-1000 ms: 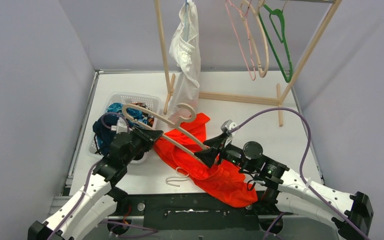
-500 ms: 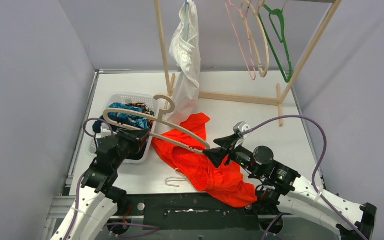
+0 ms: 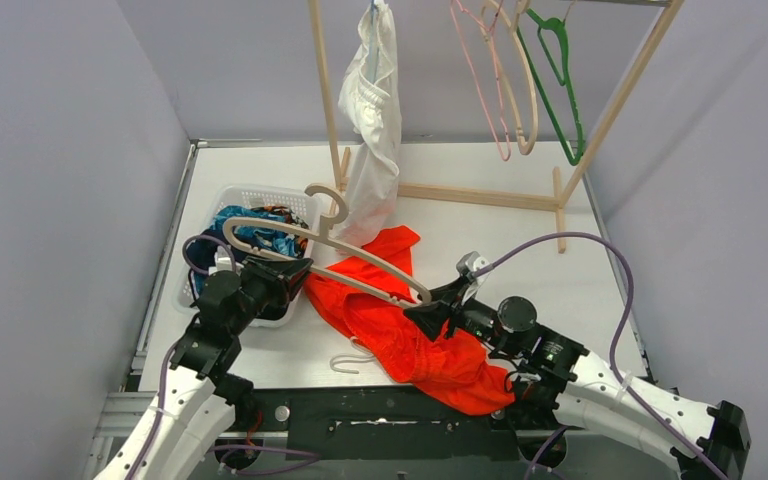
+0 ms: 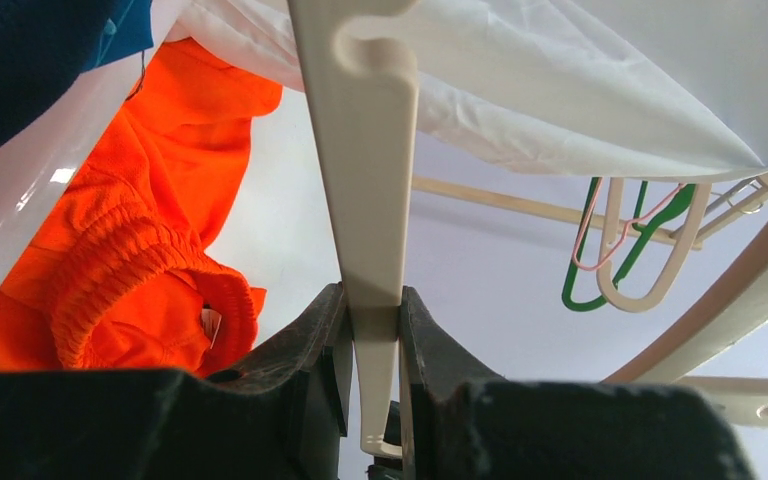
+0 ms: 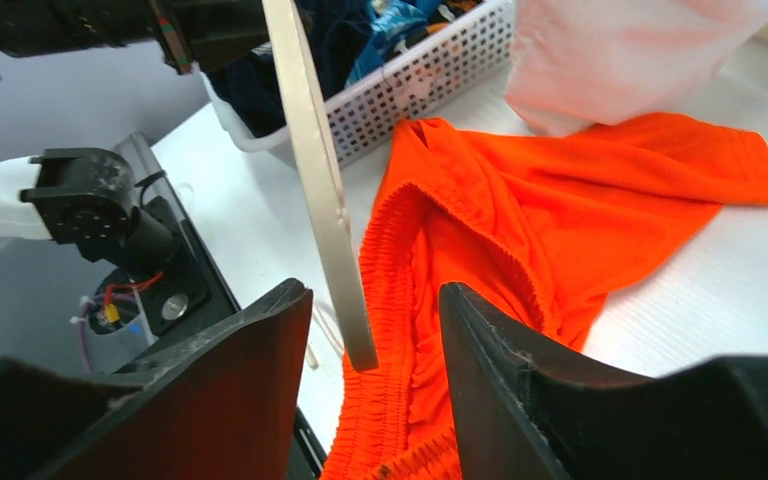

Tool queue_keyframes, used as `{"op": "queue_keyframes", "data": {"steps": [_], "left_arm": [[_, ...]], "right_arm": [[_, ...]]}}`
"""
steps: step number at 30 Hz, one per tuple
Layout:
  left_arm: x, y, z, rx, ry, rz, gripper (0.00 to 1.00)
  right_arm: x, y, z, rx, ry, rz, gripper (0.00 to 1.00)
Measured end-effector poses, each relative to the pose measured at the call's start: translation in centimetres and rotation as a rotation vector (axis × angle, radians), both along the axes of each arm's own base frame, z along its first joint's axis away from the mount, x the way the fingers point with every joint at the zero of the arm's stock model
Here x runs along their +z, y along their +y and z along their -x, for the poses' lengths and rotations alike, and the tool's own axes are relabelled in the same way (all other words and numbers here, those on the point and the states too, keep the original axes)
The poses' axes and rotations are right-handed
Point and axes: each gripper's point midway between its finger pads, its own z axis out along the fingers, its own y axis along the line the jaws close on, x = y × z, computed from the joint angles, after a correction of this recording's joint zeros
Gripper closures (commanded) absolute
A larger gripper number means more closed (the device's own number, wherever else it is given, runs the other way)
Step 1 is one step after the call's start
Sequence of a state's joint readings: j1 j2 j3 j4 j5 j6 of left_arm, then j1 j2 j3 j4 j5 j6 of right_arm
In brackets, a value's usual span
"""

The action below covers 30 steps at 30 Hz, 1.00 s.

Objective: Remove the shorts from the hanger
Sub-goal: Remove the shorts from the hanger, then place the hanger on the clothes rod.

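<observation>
My left gripper is shut on one arm of the cream hanger, which it holds tilted above the table with nothing on it. In the left wrist view the hanger stands clamped in the left gripper. The orange shorts lie crumpled on the table under the hanger. My right gripper is open; the hanger's other tip hangs between its fingers without touching them, above the orange shorts. The white shorts hang on the rack.
A white basket at the left holds teal and dark navy shorts. The wooden rack stands at the back with pink, cream and green hangers on it. A white drawstring lies by the table's front edge.
My left arm has turned the hanger a little, still above the orange shorts. The right gripper followed the hanger's free tip, and its fingers have narrowed a little.
</observation>
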<state>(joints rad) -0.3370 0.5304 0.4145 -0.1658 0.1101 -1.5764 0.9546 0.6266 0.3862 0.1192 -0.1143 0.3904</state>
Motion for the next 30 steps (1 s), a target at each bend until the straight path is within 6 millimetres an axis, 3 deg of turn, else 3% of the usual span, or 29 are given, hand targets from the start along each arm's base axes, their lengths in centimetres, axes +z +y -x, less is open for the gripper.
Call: {"op": "queue_keyframes", "data": {"steps": [5,10,13,19,23,30], "left_arm": [[-0.6,-0.7,0.2,-0.034,0.007,0.033,1.0],[-1.3,-1.0,0.4,-0.051,0.022,0.056,1.0],[-1.1,-1.0,0.3,-0.048,0.016,0.066,0.96],[-0.4,-1.2,0.3,-0.068,-0.028,0.055,0.45],[1.0,-1.4,0.3,-0.101,-0.096,-0.01,0.26],[8.4,-1.9,0.3,-0.166,-0.334,-0.13,0.22]], "right_arm": [[1.6,0.4,0.1,0.03,-0.029,-0.072,0.66],[3.3,0.9,0.4,0.077,-0.06,-0.136,0.99],[3.8,1.3,0.7,0.11,-0.062,-0.158,1.0],[4.3,1.1,0.8,0.117,-0.075,-0.168,1.0],[4.9,0.6,1.1,0.116,-0.099,-0.167,1.0],[9.5,-1.1,1.0,0.071,-0.254,-0.194,1.0]]}}
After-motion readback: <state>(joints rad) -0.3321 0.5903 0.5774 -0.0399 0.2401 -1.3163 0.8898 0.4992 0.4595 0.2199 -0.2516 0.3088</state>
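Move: The left gripper still holds the empty wooden hanger by its lower bar; the hanger's right end, which the right gripper is to take, lies about 23 cm to the left hand's right, 6 cm back and roughly level with it. From the right hand that end is barely 2 cm left and some 3 cm up. The orange shorts lie about 18 cm below the right hand, centred 6 cm back and 2 cm right. The basket sits some 16 cm left of the left hand, 3 cm ahead and 16 cm down. Raise the open right gripper about 4 cm to the hanger's right end and shut it there, pinching the bar, while the left keeps its hold. Only then open the left fingers wide to let go of the bar. Lift both hands, the right carrying the hanger, until each is some 9 cm above where it began, tipping their fingers upward 15 to 20 degrees. ##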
